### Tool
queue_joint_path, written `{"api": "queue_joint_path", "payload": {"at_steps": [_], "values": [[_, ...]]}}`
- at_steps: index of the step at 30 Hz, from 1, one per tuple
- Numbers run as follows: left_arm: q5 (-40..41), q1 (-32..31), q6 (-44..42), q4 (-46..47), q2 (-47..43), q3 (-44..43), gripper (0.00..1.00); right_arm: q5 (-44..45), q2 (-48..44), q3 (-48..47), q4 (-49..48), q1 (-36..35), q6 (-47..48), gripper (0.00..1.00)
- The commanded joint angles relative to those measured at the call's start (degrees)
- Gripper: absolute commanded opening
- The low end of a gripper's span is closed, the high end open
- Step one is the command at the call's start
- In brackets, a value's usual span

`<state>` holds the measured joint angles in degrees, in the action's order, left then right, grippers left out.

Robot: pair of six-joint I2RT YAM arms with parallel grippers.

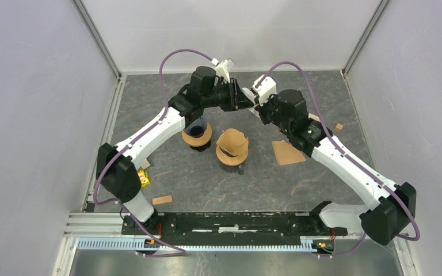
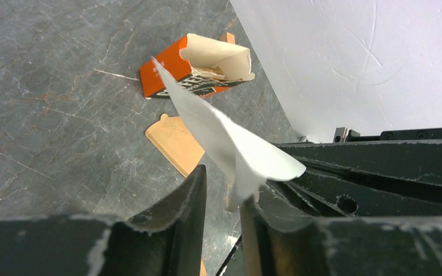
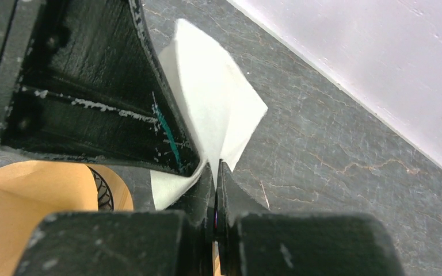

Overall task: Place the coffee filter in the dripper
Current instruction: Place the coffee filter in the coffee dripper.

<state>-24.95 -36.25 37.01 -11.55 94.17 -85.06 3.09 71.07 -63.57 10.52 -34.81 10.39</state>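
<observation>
A white paper coffee filter (image 3: 213, 92) hangs in the air at the back middle of the table. My right gripper (image 3: 216, 164) is shut on its lower corner. My left gripper (image 2: 227, 187) faces it with its jaws apart, and the filter (image 2: 218, 132) leans on the tip of one finger (image 2: 259, 207), not pinched. In the top view both grippers, the left (image 1: 243, 99) and the right (image 1: 255, 103), meet tip to tip. Two black drippers (image 1: 232, 150) (image 1: 197, 137) stand below them, the right one with a brown paper in it.
A flat brown filter (image 1: 288, 152) lies on the table to the right of the drippers. An open orange filter box (image 2: 190, 69) lies beyond it near the right wall. Small scraps (image 1: 162, 199) and a yellow item (image 1: 144, 179) sit at the front left.
</observation>
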Motion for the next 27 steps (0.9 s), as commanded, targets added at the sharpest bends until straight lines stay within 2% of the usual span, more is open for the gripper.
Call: {"api": "queue_joint_path", "payload": {"at_steps": [1, 8, 10, 27], "values": [[2.8, -0.3, -1.9, -1.5, 0.8, -4.3, 0.3, 1.3, -0.5, 0.2, -2.7, -0.5, -0.2, 0.0], [4.8, -0.4, -4.9, -4.2, 0.2, -5.1, 0.06, 7.1, -0.7, 1.8, -3.6, -1.7, 4.0, 0.0], [5.2, -0.5, -5.6, -4.7, 0.2, -5.2, 0.02, 7.7, -0.7, 1.6, -3.6, -2.0, 4.5, 0.0], [14.3, -3.5, -15.1, -9.3, -0.7, -6.3, 0.02, 10.4, -0.8, 0.6, -2.7, -2.8, 6.7, 0.05]]}}
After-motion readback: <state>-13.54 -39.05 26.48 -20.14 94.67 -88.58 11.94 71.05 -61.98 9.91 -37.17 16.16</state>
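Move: The white filter is pinched in my right hand, its middle about 2 cm ahead and 2 cm left of that hand. From my half-open left hand it lies about 3 cm right and 1 cm ahead, level. The empty dripper is roughly 21 cm left, 7 back and 18 below my right hand; the dripper with the brown filter is 10 left and 12 back, and the flat brown filter 10 right and 12 back on the table. I shut my left fingers on the near side of the white filter while my right keeps its pinch. Then I ease the hands apart by 2 to 3 cm: the left sinks about 2 cm, edging left and rolling some 15 degrees with its left side rising, while the right drifts right and slightly down, rolling a little the other way, its grip effort falling late. ##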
